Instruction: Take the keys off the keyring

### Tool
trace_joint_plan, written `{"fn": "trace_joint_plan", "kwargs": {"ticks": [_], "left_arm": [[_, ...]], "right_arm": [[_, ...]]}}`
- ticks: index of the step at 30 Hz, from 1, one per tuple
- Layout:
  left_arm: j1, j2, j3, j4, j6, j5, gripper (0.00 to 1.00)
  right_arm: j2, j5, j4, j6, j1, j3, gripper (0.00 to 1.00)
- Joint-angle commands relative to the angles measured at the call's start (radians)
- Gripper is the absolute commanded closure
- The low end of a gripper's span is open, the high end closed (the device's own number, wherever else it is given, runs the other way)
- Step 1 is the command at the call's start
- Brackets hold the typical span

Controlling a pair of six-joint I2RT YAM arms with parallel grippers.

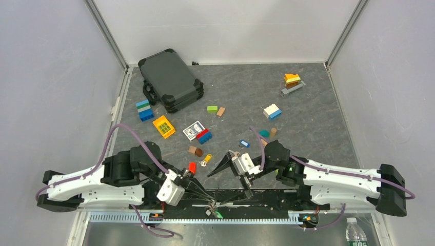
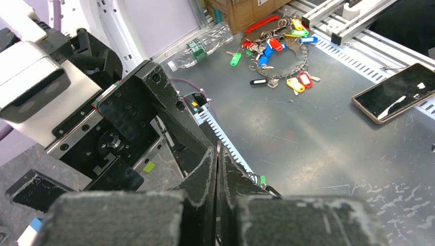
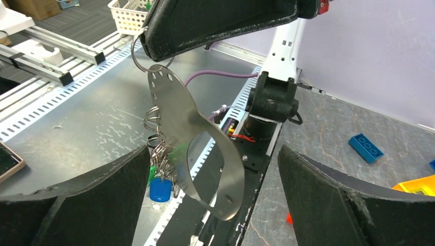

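My left gripper (image 1: 209, 199) is shut on the thin wire top of the keyring (image 1: 212, 207), over the table's near edge. In the left wrist view the pads (image 2: 208, 169) press together with the wire between them. In the right wrist view the keyring (image 3: 177, 110) hangs as a flat grey metal loop with holes. A blue-headed key (image 3: 160, 189) and a green one (image 3: 154, 171) dangle from small rings on it. My right gripper (image 3: 213, 154) stands open, a finger on each side of the loop's lower end without touching it. From above, the right gripper (image 1: 230, 186) sits just right of the left one.
Small keys with yellow (image 1: 207, 158) and blue (image 1: 244, 144) heads lie on the mat. Further back are a card box (image 1: 194, 129), a black case (image 1: 171, 79) and building blocks (image 1: 272, 111). On the metal table top lie a pile of tagged keys (image 2: 277, 56) and a phone (image 2: 397, 92).
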Motion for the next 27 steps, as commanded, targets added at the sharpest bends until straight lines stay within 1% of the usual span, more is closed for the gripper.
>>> {"fn": "trace_joint_plan", "kwargs": {"ticks": [1, 3, 5, 6, 8, 10, 11, 12, 13, 14, 16, 18, 19, 21, 23, 25, 26, 27], "left_arm": [[-0.004, 0.013, 0.053, 0.011, 0.050, 0.042, 0.98], [-0.004, 0.016, 0.055, 0.004, 0.057, 0.035, 0.98], [-0.004, 0.016, 0.054, 0.000, 0.064, 0.022, 0.98], [-0.004, 0.015, 0.054, -0.001, 0.066, 0.013, 0.98], [-0.003, 0.009, 0.054, -0.007, 0.072, -0.006, 0.98], [-0.003, -0.003, 0.051, -0.014, 0.076, -0.034, 0.98], [-0.004, -0.011, 0.050, -0.020, 0.078, -0.052, 0.98], [-0.004, -0.018, 0.049, -0.028, 0.080, -0.073, 0.98], [-0.004, -0.030, 0.047, -0.032, 0.084, -0.093, 0.98], [-0.004, -0.042, 0.043, -0.035, 0.085, -0.120, 0.98], [-0.004, -0.073, 0.032, -0.037, 0.083, -0.169, 0.97], [-0.004, -0.104, 0.021, -0.038, 0.078, -0.228, 0.95], [-0.004, -0.125, 0.015, -0.037, 0.077, -0.259, 0.92], [-0.003, -0.162, -0.009, -0.021, 0.064, -0.320, 0.77], [-0.004, -0.200, -0.042, 0.011, 0.045, -0.375, 0.60], [-0.004, -0.238, -0.080, 0.049, 0.022, -0.435, 0.50], [-0.003, -0.260, -0.104, 0.074, 0.008, -0.476, 0.45], [-0.004, -0.276, -0.125, 0.102, -0.009, -0.508, 0.36]], "right_arm": [[0.025, -0.071, 0.098, 0.041, 0.002, 0.053, 0.02], [0.032, -0.083, 0.111, 0.044, 0.002, 0.054, 0.06], [0.036, -0.096, 0.109, 0.044, 0.002, 0.054, 0.17], [0.035, -0.098, 0.103, 0.044, 0.001, 0.052, 0.27], [0.025, -0.089, 0.084, 0.044, 0.002, 0.047, 0.52], [0.007, -0.057, 0.036, 0.031, 0.002, 0.040, 0.78], [-0.004, -0.040, 0.009, 0.015, 0.002, 0.039, 0.87], [-0.019, -0.017, -0.026, 0.000, 0.002, 0.038, 0.94], [-0.035, 0.004, -0.062, -0.013, 0.002, 0.038, 0.98], [-0.049, 0.032, -0.093, -0.030, 0.002, 0.038, 1.00], [-0.082, 0.107, -0.167, -0.058, 0.002, 0.046, 1.00], [-0.113, 0.184, -0.252, -0.087, 0.002, 0.064, 1.00], [-0.125, 0.227, -0.292, -0.100, 0.002, 0.079, 1.00], [-0.140, 0.312, -0.395, -0.126, 0.002, 0.122, 1.00], [-0.132, 0.415, -0.554, -0.138, 0.002, 0.198, 1.00], [-0.107, 0.537, -0.691, -0.136, 0.002, 0.294, 1.00], [-0.089, 0.625, -0.755, -0.127, 0.002, 0.332, 1.00], [-0.065, 0.721, -0.843, -0.111, 0.002, 0.380, 1.00]]}}
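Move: The keyring's metal loop hangs from a split ring that the left fingers already pinch. The loop's middle is about 6 cm straight below the left hand. It stands between the right hand's open fingers, about 1 cm behind and 1 cm to the left of the right hand, level with it. From the right hand, the split ring is some 2 cm back, 1 cm left and 5 cm up. The bunch of keys is about 4 cm back, straight in line sideways and 3 cm lower. The right fingers shut flat on the middle of the keyring's loop while that hand eases about 1 cm back. The left hand keeps its pinch and sinks about 1 cm. Both then swing forward, the right some 6 cm with a 25-degree clockwise turn, the left about 5 cm, drifting left and up, turning counter-clockwise as its fingers open halfway and let go of the split ring. ##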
